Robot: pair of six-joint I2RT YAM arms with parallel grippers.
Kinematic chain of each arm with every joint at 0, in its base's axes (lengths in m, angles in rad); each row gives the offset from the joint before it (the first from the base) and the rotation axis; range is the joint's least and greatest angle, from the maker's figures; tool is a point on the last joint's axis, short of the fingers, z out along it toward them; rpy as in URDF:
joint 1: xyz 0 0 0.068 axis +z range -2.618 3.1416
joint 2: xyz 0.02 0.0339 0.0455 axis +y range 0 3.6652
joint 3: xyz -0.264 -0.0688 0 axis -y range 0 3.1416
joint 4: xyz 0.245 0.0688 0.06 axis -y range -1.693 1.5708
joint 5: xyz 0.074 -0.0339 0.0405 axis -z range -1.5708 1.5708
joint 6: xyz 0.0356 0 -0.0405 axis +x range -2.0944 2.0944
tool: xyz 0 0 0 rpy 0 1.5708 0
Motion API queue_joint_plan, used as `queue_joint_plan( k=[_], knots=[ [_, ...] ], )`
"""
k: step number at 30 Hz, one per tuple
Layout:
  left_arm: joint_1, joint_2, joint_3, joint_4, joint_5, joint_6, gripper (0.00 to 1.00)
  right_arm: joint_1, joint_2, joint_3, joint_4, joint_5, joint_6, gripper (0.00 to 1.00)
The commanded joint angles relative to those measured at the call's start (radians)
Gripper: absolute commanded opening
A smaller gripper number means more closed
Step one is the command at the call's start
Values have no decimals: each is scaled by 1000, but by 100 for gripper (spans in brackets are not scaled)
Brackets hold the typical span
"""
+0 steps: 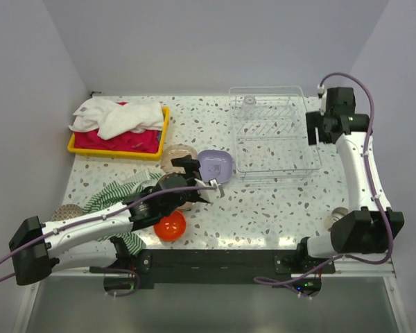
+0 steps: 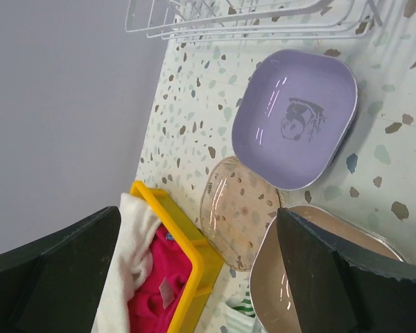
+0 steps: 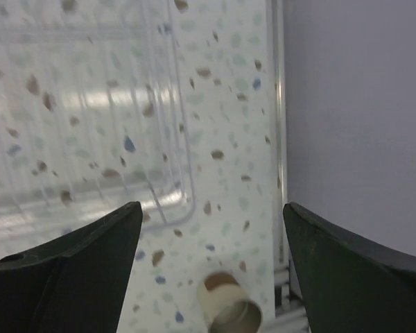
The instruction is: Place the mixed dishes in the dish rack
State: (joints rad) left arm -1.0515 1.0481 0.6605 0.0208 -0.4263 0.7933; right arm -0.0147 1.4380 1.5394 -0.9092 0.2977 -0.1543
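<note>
The dish rack (image 1: 274,132) stands at the back right, with a small clear glass (image 1: 249,102) at its far end. A lilac square plate (image 1: 215,165) lies left of it, beside a tan plate (image 1: 179,156) and a brown plate (image 1: 172,186). My left gripper (image 1: 200,175) hovers open and empty over these plates. The left wrist view shows the lilac plate (image 2: 295,118), the tan plate (image 2: 239,211) and the brown plate (image 2: 312,277). An orange bowl (image 1: 170,226) sits near the front. My right gripper (image 1: 313,129) is open beside the rack's right edge. A beige cup (image 3: 229,305) lies on its side.
A yellow tray (image 1: 118,128) of towels sits at the back left. A green striped cloth (image 1: 111,198) lies under the left arm, with a speckled bowl (image 1: 67,211) at the far left. Walls close in on both sides.
</note>
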Motion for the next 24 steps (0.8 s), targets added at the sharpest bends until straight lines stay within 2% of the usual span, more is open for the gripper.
queue_joint_plan(
  k=[1,7,15,24],
  knots=[
    [45,72,154,-70,58,-132,100,-45,-85,-189,-374,12,-103,81],
    [54,121,211,-56,54,-109,100,-97,-200,-370,-487,-12,-131,71],
    [61,128,271,-134,52,-129,100,-284,-191,-436,-474,-97,-224,59],
    [65,151,318,-159,40,-111,100,-402,-148,-502,-419,-141,-287,57]
  ],
)
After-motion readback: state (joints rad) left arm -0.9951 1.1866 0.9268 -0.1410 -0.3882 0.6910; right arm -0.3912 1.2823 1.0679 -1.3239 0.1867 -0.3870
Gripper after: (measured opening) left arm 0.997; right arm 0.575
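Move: The cream cup I want with my right hand stands about 19 cm back from it, roughly 6 cm to its right and 21 cm below. The dish rack's middle is some 14 cm ahead, 11 cm left and 20 cm down, and the glass already in the rack about 30 cm ahead, 22 cm left and 16 cm down. From my left hand the cup lies far off, around 48 cm right, 9 cm back and 16 cm below. I whip my right hand back from beside the rack towards the cream cup, about 22 cm, sinking some 13 cm, then slow and ease a little right. My wrist tips down about 45 degrees until the fingers point straight down, and they narrow to a little over half open, still clear of the cup. My left hand, wide open, drifts up and slightly forward and right above the bowls. ##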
